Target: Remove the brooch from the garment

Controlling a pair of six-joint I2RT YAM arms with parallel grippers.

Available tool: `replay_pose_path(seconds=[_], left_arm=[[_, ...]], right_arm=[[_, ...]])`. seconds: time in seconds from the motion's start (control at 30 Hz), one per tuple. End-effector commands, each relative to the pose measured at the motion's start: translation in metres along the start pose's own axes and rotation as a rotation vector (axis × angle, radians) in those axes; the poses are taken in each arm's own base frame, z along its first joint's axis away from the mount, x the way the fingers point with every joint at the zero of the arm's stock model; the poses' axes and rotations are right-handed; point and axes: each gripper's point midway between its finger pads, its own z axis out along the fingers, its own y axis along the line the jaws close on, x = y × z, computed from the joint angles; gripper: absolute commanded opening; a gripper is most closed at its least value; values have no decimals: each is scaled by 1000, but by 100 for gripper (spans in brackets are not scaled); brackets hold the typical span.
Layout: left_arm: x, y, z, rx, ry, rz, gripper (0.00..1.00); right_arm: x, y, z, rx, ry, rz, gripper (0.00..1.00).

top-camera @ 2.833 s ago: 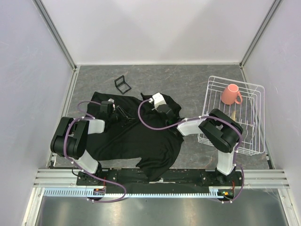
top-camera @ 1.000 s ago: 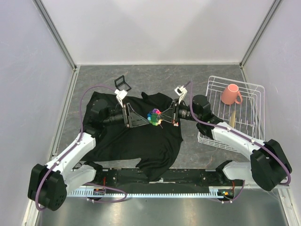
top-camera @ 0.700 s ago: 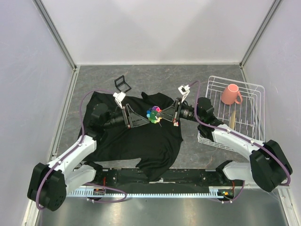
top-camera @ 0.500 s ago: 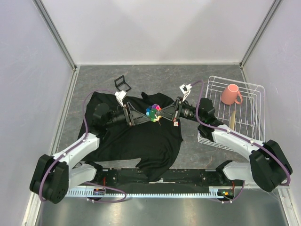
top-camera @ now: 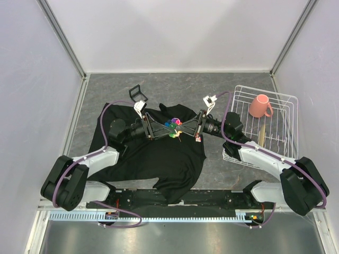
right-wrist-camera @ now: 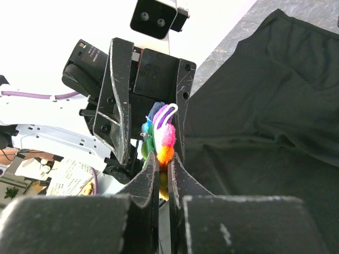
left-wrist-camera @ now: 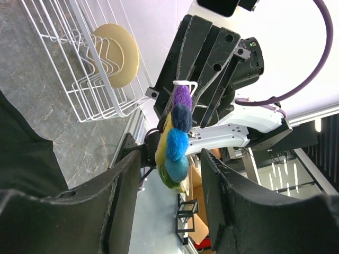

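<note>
The brooch [top-camera: 172,126], a small many-coloured pompom flower, is held above the black garment [top-camera: 153,159] in the middle of the table. My right gripper [top-camera: 180,127] comes in from the right and is shut on the brooch's orange and yellow edge [right-wrist-camera: 165,153]. My left gripper [top-camera: 167,127] faces it from the left. Its jaws stand open on either side of the brooch [left-wrist-camera: 175,140], with a gap on each side. In the wrist views no fabric shows around the brooch. The garment [right-wrist-camera: 254,106] lies flat and crumpled beneath.
A white wire rack [top-camera: 286,114] stands at the right with a pink mug [top-camera: 259,106] and a cream plate [left-wrist-camera: 116,53] in it. A small black stand [top-camera: 137,94] sits behind the shirt. A white-and-red label [top-camera: 197,138] shows under the right gripper.
My left gripper has reached right until its jaws flank the brooch, and they are now closing. The right gripper keeps its hold on the brooch, nearly still.
</note>
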Motion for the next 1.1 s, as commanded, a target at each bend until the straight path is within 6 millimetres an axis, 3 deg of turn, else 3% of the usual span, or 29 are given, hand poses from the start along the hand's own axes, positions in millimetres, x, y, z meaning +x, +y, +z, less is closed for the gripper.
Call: replay_pose_path(seconds=[0.0, 0.27, 0.33, 0.47, 0.5, 0.57, 0.77, 1.07], left_arm=[[-3, -21, 4, 85, -7, 27, 53], [-1, -13, 7, 63, -5, 15, 27], [-2, -14, 7, 63, -5, 23, 16], [-4, -8, 9, 21, 2, 32, 6], [-4, -7, 9, 16, 4, 46, 3], [-4, -6, 10, 2, 11, 45, 2], [0, 7, 10, -73, 53, 69, 2], [-3, 8, 10, -120, 51, 55, 2]], right_arm=[[-5, 10, 0, -44, -21, -26, 0], [-4, 11, 0, -33, -14, -23, 0], [-5, 11, 2, -24, -3, -36, 3], [3, 4, -3, 47, 53, -35, 44], [0, 6, -4, 55, 51, -57, 49], [3, 3, -10, 95, 73, -57, 61], [9, 5, -22, 147, 122, -74, 75], [30, 16, -15, 76, 173, 0, 78]])
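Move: The brooch is clamped in my right fingertips, its middle about 3 cm to that hand's left. My open left fingers already straddle its near edge: from the left hand, the brooch's middle lies some 2 cm to the right, level in height. The garment lies flat about 22 cm below, its middle some 7 cm back and 8 cm left of the left hand; its white label is 11 cm right, 3 cm back of that hand. I ease my left hand barely half a centimetre right and pinch the brooch's edge, while my right hand holds it still. Once my left grip is shut, I open the right fingers wide, let go and back that hand about 3 cm towards the base, sinking 2 cm and tipping its fingertips down. My left hand keeps its pinch and sinks about 2 cm. ##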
